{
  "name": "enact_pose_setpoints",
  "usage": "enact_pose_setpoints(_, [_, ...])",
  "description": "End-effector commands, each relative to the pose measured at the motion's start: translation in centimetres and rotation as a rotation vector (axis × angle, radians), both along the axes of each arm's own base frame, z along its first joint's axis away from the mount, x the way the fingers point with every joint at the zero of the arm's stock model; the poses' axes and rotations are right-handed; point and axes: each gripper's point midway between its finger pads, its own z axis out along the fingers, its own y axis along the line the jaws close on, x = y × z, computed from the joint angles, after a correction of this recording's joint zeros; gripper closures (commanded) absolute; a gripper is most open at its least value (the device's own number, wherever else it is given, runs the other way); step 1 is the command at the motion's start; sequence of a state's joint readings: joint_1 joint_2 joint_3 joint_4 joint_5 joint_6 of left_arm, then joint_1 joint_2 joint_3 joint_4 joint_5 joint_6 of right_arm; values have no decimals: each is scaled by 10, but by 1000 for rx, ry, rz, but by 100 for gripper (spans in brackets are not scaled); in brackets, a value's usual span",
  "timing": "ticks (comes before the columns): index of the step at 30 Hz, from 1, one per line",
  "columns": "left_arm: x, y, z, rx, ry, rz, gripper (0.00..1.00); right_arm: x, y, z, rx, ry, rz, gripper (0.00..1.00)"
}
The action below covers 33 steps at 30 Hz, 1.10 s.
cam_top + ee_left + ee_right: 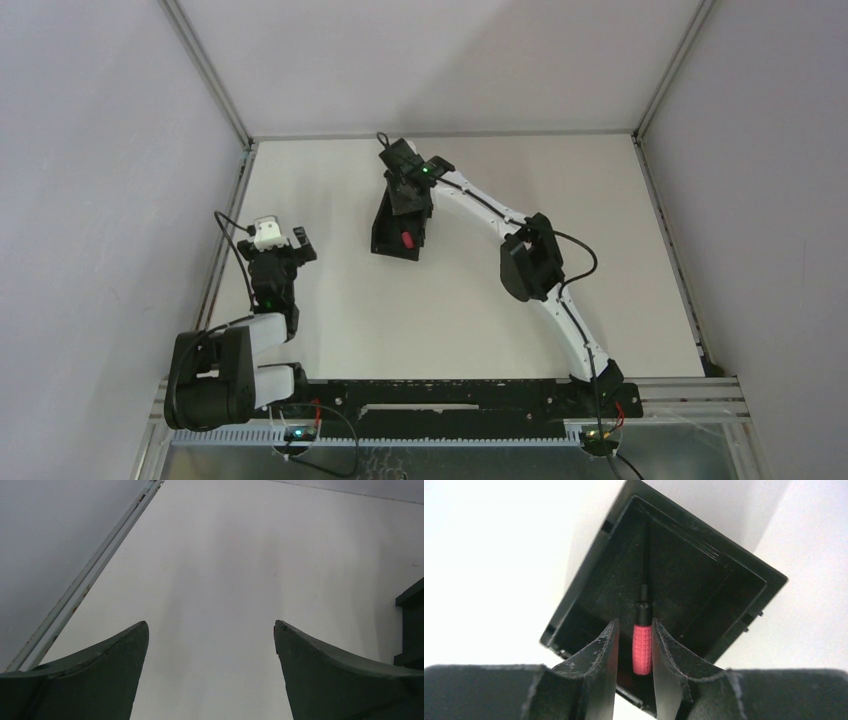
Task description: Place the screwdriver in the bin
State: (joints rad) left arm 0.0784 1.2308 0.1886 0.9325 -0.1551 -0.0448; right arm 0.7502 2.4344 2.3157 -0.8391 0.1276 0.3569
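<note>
The black bin [384, 228] stands at the middle of the table's far half. In it lies the screwdriver [406, 240], whose red handle [642, 649] is toward me while its thin dark shaft points into the far corner of the bin [704, 575]. My right gripper [634, 621] hangs over the bin's far part, a little open. The handle shows between the fingers, with a gap beside the left finger [599, 652]. My left gripper [211, 625] is wide open over bare table at the left, holding nothing.
Grey walls and metal frame rails close in the table on the left, back and right. A dark box edge [412, 625] shows at the right border of the left wrist view. The left arm [270, 290] stays near the table's left edge.
</note>
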Motion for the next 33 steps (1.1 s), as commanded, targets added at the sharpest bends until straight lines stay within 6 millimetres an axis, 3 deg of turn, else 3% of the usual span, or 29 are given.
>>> enact_pose_setpoints(1, [13, 1, 27, 19, -69, 5, 0, 4, 7, 121, 147, -212, 15, 64])
enact_pose_setpoints(5, [13, 1, 27, 19, -70, 4, 0, -5, -6, 168, 177, -296, 23, 58])
enact_pose_setpoints(6, [13, 1, 26, 18, -68, 3, 0, -7, -12, 178, 179, -321, 28, 50])
enact_pose_setpoints(7, [13, 1, 27, 19, -69, 4, 0, -10, -18, 189, 183, -343, 34, 36])
enact_pose_setpoints(8, [13, 1, 26, 19, -69, 4, 0, -13, -25, 196, 184, -359, 40, 9])
enact_pose_setpoints(9, [13, 1, 27, 19, -69, 3, 0, -16, -33, 204, 191, -377, 47, 2])
enact_pose_setpoints(12, [13, 1, 26, 19, -68, 4, 0, -28, -63, 226, 215, -433, 53, 0])
enact_pose_setpoints(16, [13, 1, 27, 19, -70, 4, 0, -45, -109, 231, 230, -502, 46, 0])
enact_pose_setpoints(17, [13, 1, 27, 19, -70, 4, 0, -50, -123, 229, 237, -515, 34, 0])
enact_pose_setpoints(18, [13, 2, 27, 19, -70, 5, 0, -57, -140, 213, 233, -498, 19, 0])
enact_pose_setpoints(19, [13, 1, 26, 19, -69, 4, 0, -60, -154, 222, 265, -527, 0, 0])
enact_pose_setpoints(21, [13, 1, 27, 19, -69, 4, 0, -70, -187, 209, 286, -522, -39, 0])
enact_pose_setpoints(22, [13, 1, 27, 19, -69, 4, 0, -78, -201, 190, 289, -491, -40, 0])
enact_pose_setpoints(25, [13, 1, 27, 19, -69, 3, 0, -92, -248, 163, 271, -478, -122, 0])
enact_pose_setpoints(28, [13, 1, 27, 19, -71, 4, 0, -108, -272, 128, 272, -463, -162, 0])
enact_pose_setpoints(33, [13, 1, 27, 19, -69, 4, 0, -129, -310, 91, 273, -495, -304, 0])
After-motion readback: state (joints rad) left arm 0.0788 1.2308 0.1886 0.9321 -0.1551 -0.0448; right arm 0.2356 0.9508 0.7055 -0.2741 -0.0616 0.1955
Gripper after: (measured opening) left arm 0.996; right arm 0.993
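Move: The right hand is empty and part-open just above the bin. The screwdriver lies inside, about 6 cm below the fingertips and roughly 1 cm nearer the base, with no clear sideways offset. The bin's middle is about 4 cm under that hand, also about 1 cm back. From the left hand, waiting wide open, the screwdriver lies some 26 cm to the right, 6 cm ahead and 8 cm down. With the screwdriver already released, the right hand climbs almost straight up out of the bin by about 22 cm, then arcs away to its right and back towards its base, sinking on the far leg to end some 30 cm to the right, 13 cm back and 8 cm higher than it began. On the way up the part-open fingers spread wide, and the wrist tips up by roughly 25 degrees so that they point more forward, with a slight clockwise turn late in the swing. ##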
